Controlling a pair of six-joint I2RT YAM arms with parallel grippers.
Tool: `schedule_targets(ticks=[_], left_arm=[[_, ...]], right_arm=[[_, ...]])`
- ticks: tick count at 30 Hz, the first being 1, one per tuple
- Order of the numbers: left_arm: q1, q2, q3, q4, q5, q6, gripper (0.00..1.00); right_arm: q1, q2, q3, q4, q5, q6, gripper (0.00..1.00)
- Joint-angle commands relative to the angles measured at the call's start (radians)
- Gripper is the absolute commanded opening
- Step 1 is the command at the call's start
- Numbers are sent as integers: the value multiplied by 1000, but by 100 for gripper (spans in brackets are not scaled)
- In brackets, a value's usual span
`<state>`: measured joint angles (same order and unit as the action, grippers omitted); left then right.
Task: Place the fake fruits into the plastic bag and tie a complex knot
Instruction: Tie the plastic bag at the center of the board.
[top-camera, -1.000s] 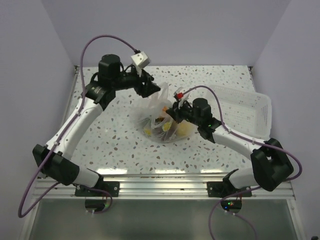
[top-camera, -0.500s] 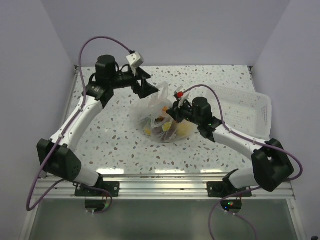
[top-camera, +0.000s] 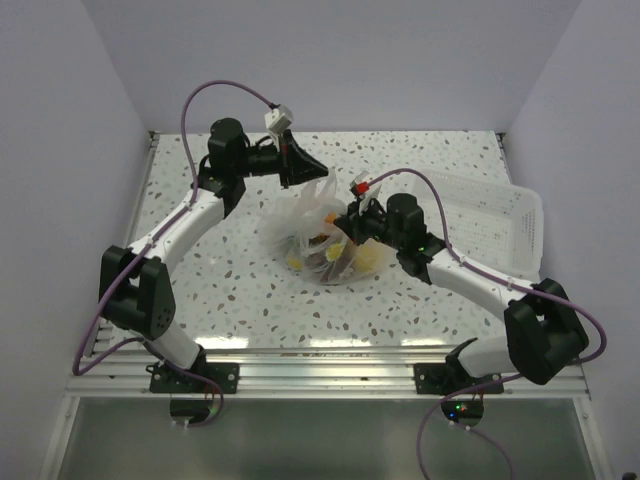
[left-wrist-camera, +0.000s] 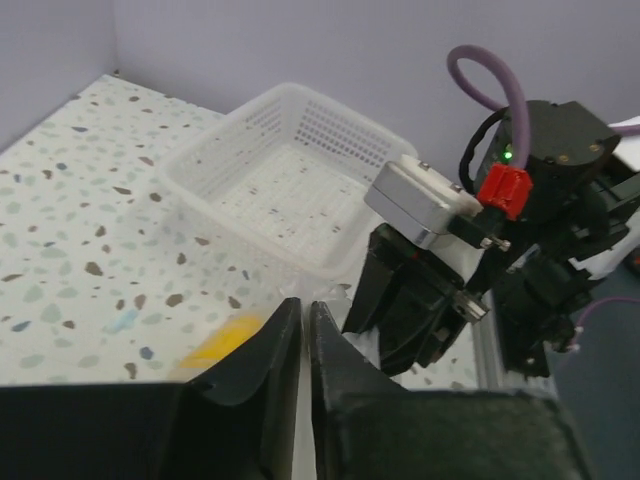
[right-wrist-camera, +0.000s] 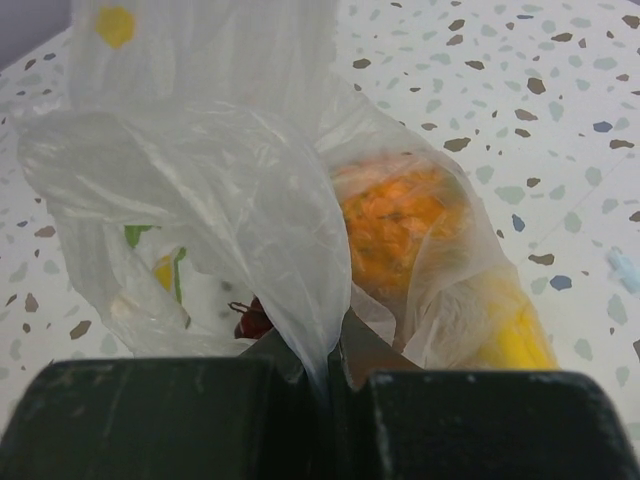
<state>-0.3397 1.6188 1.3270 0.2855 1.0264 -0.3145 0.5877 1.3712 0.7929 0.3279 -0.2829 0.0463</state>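
The plastic bag (top-camera: 300, 222) sits mid-table with the fake fruits inside. An orange one (right-wrist-camera: 400, 215), a yellow one (right-wrist-camera: 515, 340) and a dark reddish one (right-wrist-camera: 252, 320) show through the film. My left gripper (top-camera: 318, 172) is at the bag's far upper flap, shut on a thin strip of the bag's plastic (left-wrist-camera: 302, 300). My right gripper (top-camera: 343, 222) is at the bag's right side, shut on another fold of the bag (right-wrist-camera: 300, 250). No knot shows in any view. A yellow fruit shows blurred under the left jaws (left-wrist-camera: 225, 340).
A rigid white slotted tray (top-camera: 500, 215) stands at the right of the table and shows in the left wrist view (left-wrist-camera: 290, 180). The right arm's wrist and camera (left-wrist-camera: 430, 200) are close in front of the left gripper. Walls close in the back and sides.
The left arm has swung its wrist right and turned it, still holding the bag's upper flap. The right gripper has stayed at the bag.
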Motion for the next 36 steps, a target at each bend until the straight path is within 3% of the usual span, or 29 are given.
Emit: schedule_targets(ticks=[1,2,6,9,13,16,21,28,32,36], left_arm=[[25,-16,-23,124,83,-78,5],[40,-32,-35,118,80,-74,0],[131,-189,-86,-17,64,38,0],[145,-294,-97,-236,86,237,0],[113,-384,-156,-338,159,351,0],[4,-390,-141,-406,131,467,0],[-93,-321,-190,-200,138,346,0],[-105,-137,-138,110,-26,69,0],[-107,-33,-77,162,-98,0,0],[-107,-23,-64,158,-172,-3,0]], right_arm=[[-14,-20,37,8,-10,30,0],[-17,-21,43,2,-4,41,0],[-28,-26,52,-4,7,96,0],[-38,-23,69,-23,42,156,0],[-42,-6,104,-59,50,178,0],[-39,17,126,-84,50,182,0],[-37,35,170,-127,4,170,0],[-37,19,123,-58,-154,129,0],[-34,17,114,-39,-210,95,0],[-32,15,123,-53,-232,56,0]])
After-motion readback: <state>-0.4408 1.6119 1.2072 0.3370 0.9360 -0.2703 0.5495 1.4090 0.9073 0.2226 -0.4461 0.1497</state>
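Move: The loose end of the plastic bag stands right at the left fingertips, with their gap already nearly shut. The bag's neck, held in the right fingers, is about 5 cm back, 4 cm right and 13 cm below the left hand, so the loose end is roughly 5 cm ahead, 4 cm left and 13 cm above the right one. The fruit-filled belly lies some 14 cm below the right hand, 1 cm ahead and 4 cm left; the yellow fruit lies about 2 cm back, 6 cm right and 15 cm below that hand. The left fingers finish shutting on the bag's loose end and carry it in a loop above the right gripper: out to the left about 7 cm, back some 12 cm while rising a little and tilting, then right, down and forward again, ending a few centimetres lower and farther right, close to the right fingers. The right hand keeps its pinch on the neck and gives a little, easing forward and then back and left while it rises about 2 cm and tips slightly downward. ##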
